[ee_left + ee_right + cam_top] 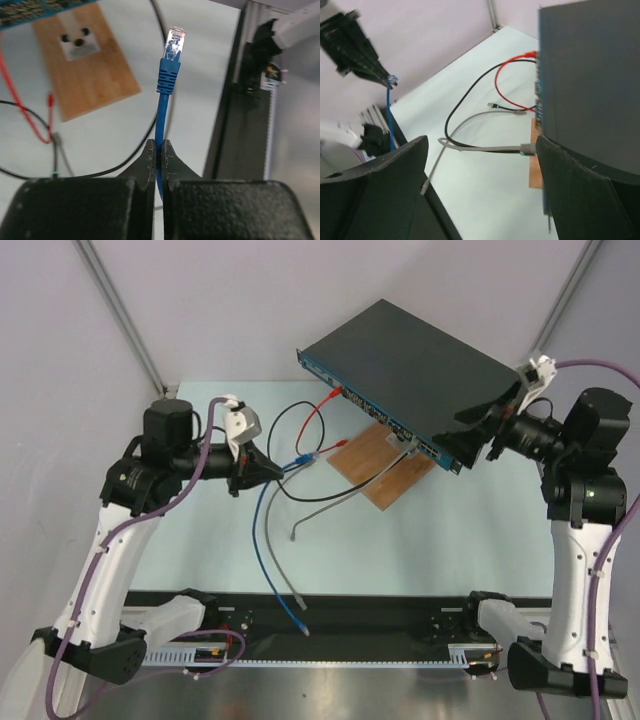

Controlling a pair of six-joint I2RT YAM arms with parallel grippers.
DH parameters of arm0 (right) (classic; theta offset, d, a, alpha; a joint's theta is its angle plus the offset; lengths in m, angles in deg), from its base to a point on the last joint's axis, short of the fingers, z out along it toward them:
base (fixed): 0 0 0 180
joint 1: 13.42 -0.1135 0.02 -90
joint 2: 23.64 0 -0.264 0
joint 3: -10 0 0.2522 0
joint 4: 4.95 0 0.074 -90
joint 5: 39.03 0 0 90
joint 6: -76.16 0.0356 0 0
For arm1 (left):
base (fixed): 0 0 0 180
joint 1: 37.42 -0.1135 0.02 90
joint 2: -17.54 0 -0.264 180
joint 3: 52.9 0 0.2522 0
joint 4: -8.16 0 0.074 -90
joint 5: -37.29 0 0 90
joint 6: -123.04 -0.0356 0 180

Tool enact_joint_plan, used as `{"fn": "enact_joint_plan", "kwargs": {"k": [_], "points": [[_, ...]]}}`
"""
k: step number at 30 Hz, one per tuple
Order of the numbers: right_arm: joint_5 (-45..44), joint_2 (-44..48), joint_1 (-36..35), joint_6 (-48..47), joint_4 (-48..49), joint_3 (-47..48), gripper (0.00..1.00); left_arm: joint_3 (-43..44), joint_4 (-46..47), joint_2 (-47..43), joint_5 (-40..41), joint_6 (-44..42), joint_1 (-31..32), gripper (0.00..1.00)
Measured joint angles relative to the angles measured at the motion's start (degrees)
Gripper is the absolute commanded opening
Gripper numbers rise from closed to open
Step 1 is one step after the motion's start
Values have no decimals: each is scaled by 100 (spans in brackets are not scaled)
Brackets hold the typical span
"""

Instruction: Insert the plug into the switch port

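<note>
The switch is a flat black box lying askew at the back, its blue port strip facing front left. My left gripper is shut on a blue cable just behind its boot, and the clear plug points away from the fingers, above the table. From above, the plug hangs a short way in front of the strip, apart from it. My right gripper stands wide open at the switch's right front corner. One of its fingers lies over the switch top, the other over its front corner.
A brown wooden board lies under the switch's front edge. Red, black and grey cables run from the port strip across the table. A black rail lines the near edge.
</note>
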Motion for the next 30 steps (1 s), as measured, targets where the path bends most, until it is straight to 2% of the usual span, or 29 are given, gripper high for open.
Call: {"fn": "enact_joint_plan", "kwargs": {"k": [6,12,18,22,27,30], "points": [[-979,188,-2164,-1217,90,81,91,72,-304,195,-138,494,643,0],[-1814,31,-3672,-1792,4,81,87,111,-166,212,-348,861,1126,0],[-2559,-13,-4903,-2929,-232,0,83,-90,282,350,-879,1517,1443,0],[-3088,2,-5799,-4044,-448,0,74,-330,621,557,-1252,2039,1635,0],[-3609,96,-6500,-5217,-732,-72,70,-461,859,785,-1558,2457,1821,0],[-3847,160,-6802,-5772,-887,-170,63,-509,1023,828,-1705,2660,1864,0]]}}
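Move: The blue plug, sticking out of the left gripper, lies about 27 cm to the right hand's left, 2 cm back and some 7 cm lower. Ahead of the right hand by 10 cm, 3 cm left and about 21 cm down is the grey plug in the switch; the switch's near corner is 6 cm ahead, 9 cm right, 21 cm down. From the left hand the blue plug lies 5 cm right and 2 cm ahead, level. The right hand sweeps about 15 cm left and 12 cm back, sinking some 4 cm late on, towards the blue plug, while its wrist rolls and swings round until the fingers point left and a little down, and its wide-open jaws narrow to about two thirds without gripping the plug. The left hand keeps its shut pinch on the cable just behind the plug and carries it some 9 cm back and as far right, turning about 40 degrees, mostly clockwise and over, to bring the plug in front of the right hand's open fingers. ##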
